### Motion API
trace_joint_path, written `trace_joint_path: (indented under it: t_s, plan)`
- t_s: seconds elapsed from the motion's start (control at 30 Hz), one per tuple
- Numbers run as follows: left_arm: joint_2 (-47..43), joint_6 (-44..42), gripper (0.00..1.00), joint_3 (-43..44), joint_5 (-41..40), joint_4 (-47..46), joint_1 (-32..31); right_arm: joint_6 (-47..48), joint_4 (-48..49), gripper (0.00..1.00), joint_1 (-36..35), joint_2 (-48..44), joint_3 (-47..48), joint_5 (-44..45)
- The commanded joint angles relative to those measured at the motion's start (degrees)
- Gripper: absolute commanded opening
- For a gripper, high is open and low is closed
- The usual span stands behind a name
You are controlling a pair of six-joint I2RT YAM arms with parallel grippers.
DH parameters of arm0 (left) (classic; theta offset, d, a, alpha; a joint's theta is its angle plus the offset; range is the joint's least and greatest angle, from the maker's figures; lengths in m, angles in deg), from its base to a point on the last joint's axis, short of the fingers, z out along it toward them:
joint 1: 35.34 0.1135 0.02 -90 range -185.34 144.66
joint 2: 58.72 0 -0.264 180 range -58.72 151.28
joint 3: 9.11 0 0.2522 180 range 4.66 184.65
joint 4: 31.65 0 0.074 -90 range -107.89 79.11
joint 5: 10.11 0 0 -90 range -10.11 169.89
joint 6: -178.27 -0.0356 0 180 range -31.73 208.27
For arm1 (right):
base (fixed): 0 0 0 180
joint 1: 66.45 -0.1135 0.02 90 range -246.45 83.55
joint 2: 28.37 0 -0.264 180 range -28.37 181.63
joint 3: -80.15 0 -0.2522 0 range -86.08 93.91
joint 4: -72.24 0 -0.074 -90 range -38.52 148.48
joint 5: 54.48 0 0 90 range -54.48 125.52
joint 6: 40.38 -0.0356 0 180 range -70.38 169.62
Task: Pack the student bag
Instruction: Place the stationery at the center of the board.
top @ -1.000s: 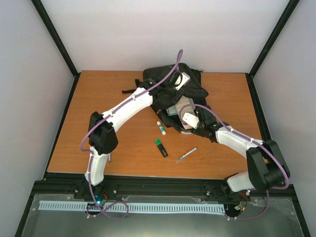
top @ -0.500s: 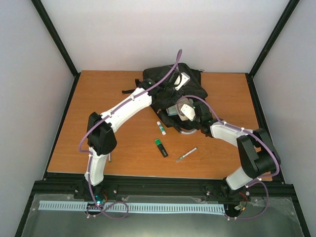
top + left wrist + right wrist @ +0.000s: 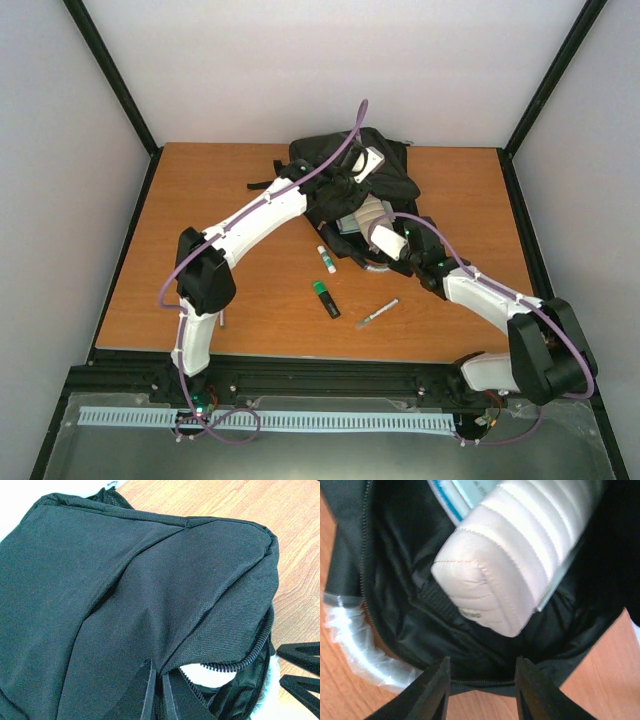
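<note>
The student bag, a large black backpack, lies at the back middle of the table with its mouth facing the arms. My left gripper is shut on a fold of its black top fabric, holding the mouth open beside the zip. A white padded pouch lies inside the bag on a pale book; from above the pouch shows in the mouth. My right gripper hovers at the bag's near rim, open, with nothing between its fingers and clear of the pouch.
On the wood in front of the bag lie a white glue stick, a green highlighter and a pen. A strip of crinkled clear plastic lies beside the bag's mouth. Black frame rails edge the table.
My right gripper went further into the bag's mouth, then drew back toward the near side; the pouch stays inside. Its jaws have narrowed somewhat. The left gripper has not moved.
</note>
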Motion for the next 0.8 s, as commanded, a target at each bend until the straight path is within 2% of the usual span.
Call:
trace_joint_path:
  t_s: [0.0,0.1,0.23,0.43,0.77]
  plan:
    - [-4.6,0.9,0.01,1.6,1.4,-3.7,-0.2,1.8,1.4,0.26,0.2,1.2,-1.1,-3.3]
    - [-4.8,0.9,0.01,1.8,1.7,-3.5,-0.2,2.5,5.3,0.16,0.2,3.1,-0.9,-4.1]
    - [-4.5,1.1,0.01,2.7,2.3,-3.0,-0.2,5.3,12.9,0.1,0.2,7.9,-0.9,-3.7]
    - [-3.8,1.6,0.01,4.9,3.4,-1.3,-0.2,7.6,24.6,0.09,0.2,17.1,2.6,-0.3]
    - [-4.2,1.4,0.01,4.9,4.9,0.1,-0.2,8.1,30.5,0.11,0.2,25.9,11.2,2.7]
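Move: The pencil case's middle lies about 9 cm ahead of my right hand, 6 cm to its left and 3 cm lower, inside the open bag. The bag handle is some 5 cm back and 5 cm left; the glue stick lies on the table about 17 cm left and 3 cm back, 10 cm lower. From my left hand, pinching the bag's flap, the case's middle is roughly 4 cm back, 3 cm right and 15 cm below. I shut my right fingers from half open and dip them almost 5 cm into the bag's mouth, then drive forward about 8 cm and some 3 cm left against the near end of the pencil case to push it deeper, rising a couple of centimetres at the finish as the fingertips tip up about 10 degrees. My left hand keeps its pinch on the flap, holding the bag open. ##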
